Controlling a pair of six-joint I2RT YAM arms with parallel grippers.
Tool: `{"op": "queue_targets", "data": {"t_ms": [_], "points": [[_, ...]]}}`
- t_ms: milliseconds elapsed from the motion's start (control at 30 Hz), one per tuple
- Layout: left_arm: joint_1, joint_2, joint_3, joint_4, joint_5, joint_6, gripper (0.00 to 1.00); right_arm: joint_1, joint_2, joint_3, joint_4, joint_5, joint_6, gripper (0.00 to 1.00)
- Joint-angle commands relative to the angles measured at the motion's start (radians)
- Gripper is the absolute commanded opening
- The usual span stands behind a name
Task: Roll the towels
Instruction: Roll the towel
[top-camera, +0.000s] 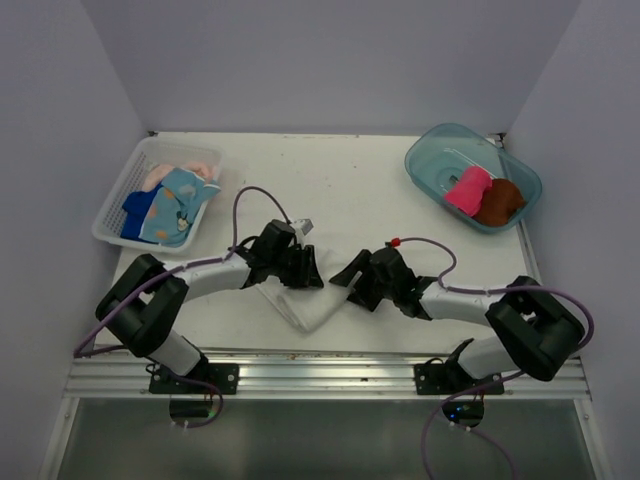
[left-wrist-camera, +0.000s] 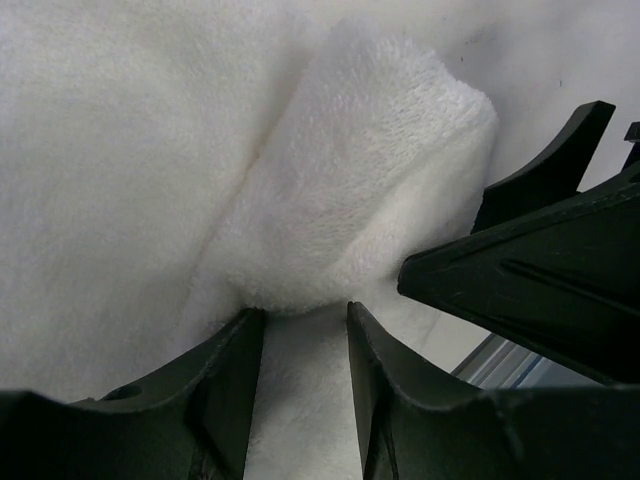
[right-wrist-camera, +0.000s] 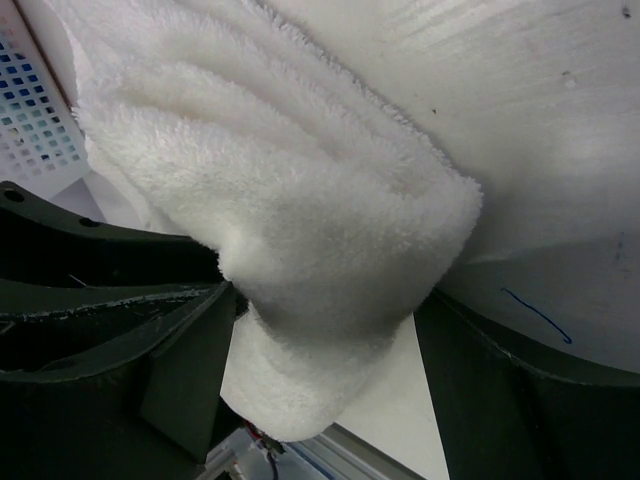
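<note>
A white towel (top-camera: 305, 305) lies near the table's front edge between my two grippers, partly rolled. In the left wrist view its thick fold (left-wrist-camera: 350, 180) ends right at my left gripper (left-wrist-camera: 303, 310), which is open with narrowed jaws; flat cloth lies in the gap. My left gripper (top-camera: 312, 270) is over the towel's upper left edge. My right gripper (top-camera: 345, 275) faces it from the right. The roll's end (right-wrist-camera: 300, 200) is bunched between the wide jaws of my right gripper (right-wrist-camera: 325, 300), which is shut on it. The right fingers (left-wrist-camera: 540, 260) show beside the fold.
A white lattice basket (top-camera: 110, 215) at the back left holds a printed light blue towel (top-camera: 175, 205), a royal blue towel (top-camera: 135, 210) and a peach towel (top-camera: 190, 160). A clear teal tub (top-camera: 420, 150) at the back right holds a rolled pink towel (top-camera: 467, 190) and a brown one (top-camera: 498, 202).
</note>
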Motion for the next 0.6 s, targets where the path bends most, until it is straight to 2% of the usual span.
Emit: {"op": "queue_targets", "data": {"t_ms": [0, 133, 233, 333, 367, 433, 467, 500, 567], "points": [[0.005, 0.059, -0.037, 0.008, -0.008, 0.025, 0.44, -0.006, 0.064, 0.011, -0.028, 0.061, -0.013, 0.76], [0.011, 0.078, -0.037, 0.018, 0.015, 0.036, 0.43, -0.006, 0.137, -0.010, 0.063, 0.070, 0.002, 0.75], [0.017, 0.089, -0.035, 0.018, 0.026, 0.049, 0.43, -0.006, 0.179, -0.015, 0.107, 0.064, 0.016, 0.67], [0.019, 0.095, -0.020, -0.004, 0.023, 0.070, 0.42, -0.005, 0.188, -0.007, 0.100, 0.061, 0.022, 0.47], [0.020, 0.089, -0.014, -0.011, 0.013, 0.076, 0.42, -0.006, 0.167, 0.000, 0.077, 0.067, 0.020, 0.32], [0.020, 0.066, 0.013, -0.050, -0.005, 0.096, 0.43, -0.005, 0.138, 0.044, -0.055, 0.093, -0.002, 0.18], [0.020, 0.055, 0.026, -0.068, -0.013, 0.105, 0.43, -0.006, 0.104, 0.065, -0.110, 0.105, -0.012, 0.05], [0.020, 0.041, 0.040, -0.111, -0.023, 0.127, 0.44, -0.006, 0.090, 0.086, -0.238, 0.116, -0.022, 0.00], [0.019, -0.012, 0.089, -0.160, -0.057, 0.148, 0.47, -0.005, 0.069, 0.163, -0.369, 0.149, -0.048, 0.00]]}}
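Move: The right hand's open fingers already straddle the rolled fold at the towel's right end; the fold's middle lies some 2 cm ahead, 1 cm left and about 1 cm lower. The towel's near corner is roughly 10 cm back and 8 cm to the left, and the middle of its left edge about 15 cm left and 5 cm back. From the left hand, half open in the towel, the fold lies about 5 cm to the right and 1 cm ahead, slightly lower. The right fingers pinch the rolled fold: still wide open, they first slide about 2.5 cm forward and left around the towel, then sink roughly 1.5 cm and close almost fully, coming up slightly at the end. The left hand stays half open on the towel, shifting barely a centimetre to the right towards the fold. ##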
